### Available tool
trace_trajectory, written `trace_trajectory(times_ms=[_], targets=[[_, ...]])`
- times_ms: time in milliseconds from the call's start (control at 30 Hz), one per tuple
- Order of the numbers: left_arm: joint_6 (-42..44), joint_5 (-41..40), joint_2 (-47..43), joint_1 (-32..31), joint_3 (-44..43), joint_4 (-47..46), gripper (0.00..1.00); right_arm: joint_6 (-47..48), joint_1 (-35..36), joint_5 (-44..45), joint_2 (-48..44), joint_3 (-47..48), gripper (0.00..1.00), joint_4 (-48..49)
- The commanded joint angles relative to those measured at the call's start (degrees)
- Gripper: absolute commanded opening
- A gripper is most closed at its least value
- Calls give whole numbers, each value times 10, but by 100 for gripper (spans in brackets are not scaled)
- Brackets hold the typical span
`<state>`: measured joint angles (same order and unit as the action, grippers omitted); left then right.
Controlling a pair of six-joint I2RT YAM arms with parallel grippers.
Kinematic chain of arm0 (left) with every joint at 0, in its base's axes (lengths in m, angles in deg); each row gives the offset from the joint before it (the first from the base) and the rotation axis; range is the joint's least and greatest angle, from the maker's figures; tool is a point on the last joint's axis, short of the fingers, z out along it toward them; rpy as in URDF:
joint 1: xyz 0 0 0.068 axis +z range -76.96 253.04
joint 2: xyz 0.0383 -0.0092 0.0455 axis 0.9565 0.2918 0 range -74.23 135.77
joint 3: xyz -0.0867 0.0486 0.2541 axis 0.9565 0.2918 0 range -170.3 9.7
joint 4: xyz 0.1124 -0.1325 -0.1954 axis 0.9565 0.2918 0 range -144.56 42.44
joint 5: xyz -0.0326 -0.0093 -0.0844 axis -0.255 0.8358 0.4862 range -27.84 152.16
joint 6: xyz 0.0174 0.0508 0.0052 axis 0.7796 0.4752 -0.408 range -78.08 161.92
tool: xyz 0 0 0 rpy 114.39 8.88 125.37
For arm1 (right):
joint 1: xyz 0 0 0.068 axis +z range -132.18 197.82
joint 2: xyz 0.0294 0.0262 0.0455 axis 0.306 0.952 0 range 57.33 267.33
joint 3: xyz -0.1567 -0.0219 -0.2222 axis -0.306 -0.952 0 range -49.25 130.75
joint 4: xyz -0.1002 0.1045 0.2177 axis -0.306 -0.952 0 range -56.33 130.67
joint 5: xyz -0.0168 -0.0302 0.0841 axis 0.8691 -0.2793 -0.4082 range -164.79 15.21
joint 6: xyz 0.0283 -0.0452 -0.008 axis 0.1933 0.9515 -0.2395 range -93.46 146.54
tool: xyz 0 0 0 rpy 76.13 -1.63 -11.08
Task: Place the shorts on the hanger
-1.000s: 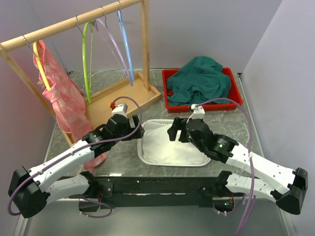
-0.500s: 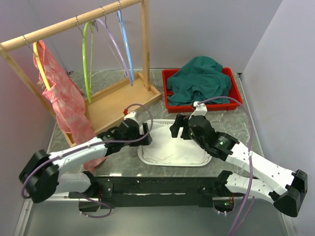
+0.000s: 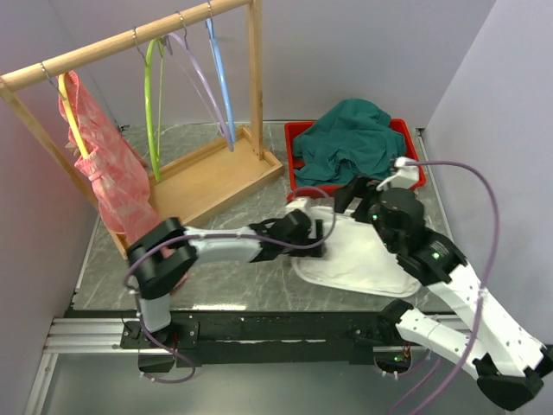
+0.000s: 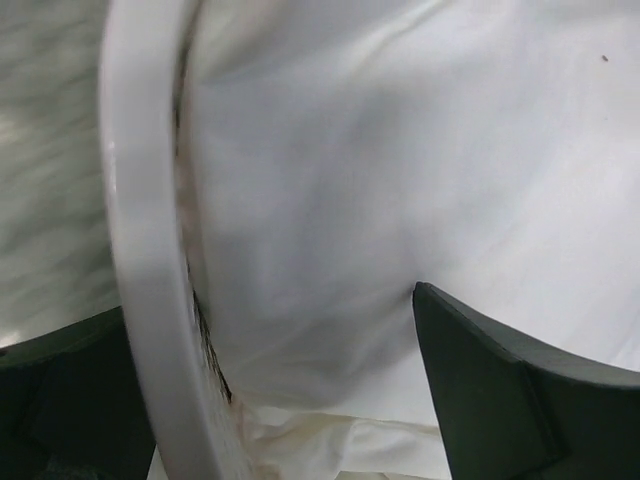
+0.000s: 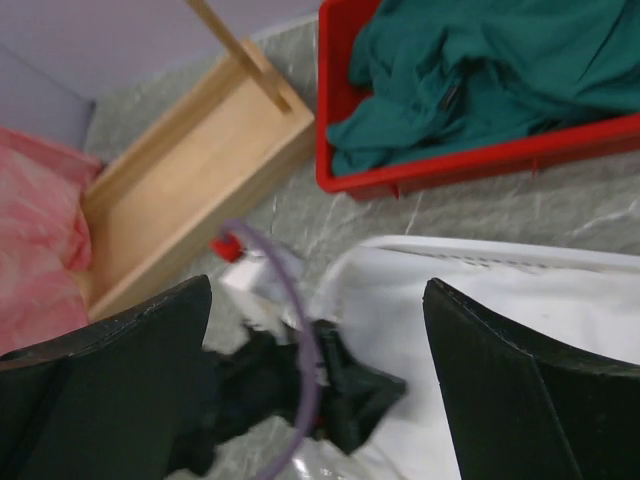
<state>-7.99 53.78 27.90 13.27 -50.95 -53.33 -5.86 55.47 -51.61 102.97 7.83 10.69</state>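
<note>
The dark teal shorts (image 3: 352, 137) lie heaped in a red bin (image 3: 415, 177) at the back right, and show in the right wrist view as shorts (image 5: 480, 70). The lime-green hanger (image 3: 153, 95) hangs bare on the wooden rack. My left gripper (image 3: 318, 237) reaches far right to the left rim of a white lined basket (image 3: 393, 275). It is open, with the basket rim (image 4: 140, 250) and white liner between its jaws (image 4: 290, 400). My right gripper (image 3: 351, 196) hovers open just in front of the bin, holding nothing (image 5: 320, 390).
The wooden rack (image 3: 130, 39) with its base tray (image 3: 203, 177) fills the back left. It carries a pink-red garment (image 3: 108, 173) on a yellow hanger, plus lilac (image 3: 197, 78) and light-blue (image 3: 220, 73) hangers. The left arm (image 5: 290, 390) lies under the right gripper.
My left arm swung far right to the basket's left rim, and the basket shifted right. The right arm drew right and back toward the red bin. Both grippers stayed open.
</note>
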Motion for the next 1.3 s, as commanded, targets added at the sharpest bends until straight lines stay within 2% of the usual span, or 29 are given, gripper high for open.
trace_trajectory(times_ms=[0,167,333,567,667,700,867,967,1100,1233,1267], targets=[[-33,37,90,-30,-133,-57,95,20,-10,35,-33,47,94,-32],[-63,43,161,-51,-221,-54,95,19,-13,35,-51,54,94,-54],[-70,72,161,-54,-203,-112,93,16,-13,28,-57,41,94,-56],[-56,96,180,-83,-236,-118,94,13,-13,23,-43,42,94,-56],[-53,86,153,-78,-206,-113,95,9,-13,14,-31,44,94,-54],[-53,59,143,-75,-194,-112,95,9,-13,13,-28,44,94,-52],[-30,34,52,-37,-102,-111,98,6,-14,15,5,42,94,-33],[-9,6,0,-19,-63,-79,98,12,-29,18,34,49,95,-18],[2,-14,-82,10,13,-55,99,23,-104,-52,102,58,96,37],[20,-29,-175,39,75,-14,99,11,-239,-123,242,101,96,101],[24,-33,-188,41,80,2,99,5,-299,-131,264,109,96,112]])
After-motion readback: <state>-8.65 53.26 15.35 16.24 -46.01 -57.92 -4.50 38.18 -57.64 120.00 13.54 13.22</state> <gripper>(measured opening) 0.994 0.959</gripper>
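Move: The left hand is low at the left rim of the white basket, the rim already between its open fingers; the basket's middle is about 11 cm right, 1 cm back and 3 cm below. From that hand the red bin is some 26 cm ahead and 12 cm right. The green cloth lies about 23 cm ahead of the right hand, 5 cm right and 25 cm below; the bin around it is 23 cm ahead, 4 cm right, and the basket's middle 4 cm back, 3 cm right. Fingers wide open, the left hand keeps pushing the white basket by its left rim, about 13 cm to the right and slightly back towards the robot, then turns round, comes free of the rim and swings some 15 cm back left, rising and edging forward. The right hand first clears upward and a little to the right by a few centimetres, hovers and sinks slowly, then sets off forward about 10 cm and down towards the green cloth in the red bin, its open fingers turning slightly clockwise and tipping down. ##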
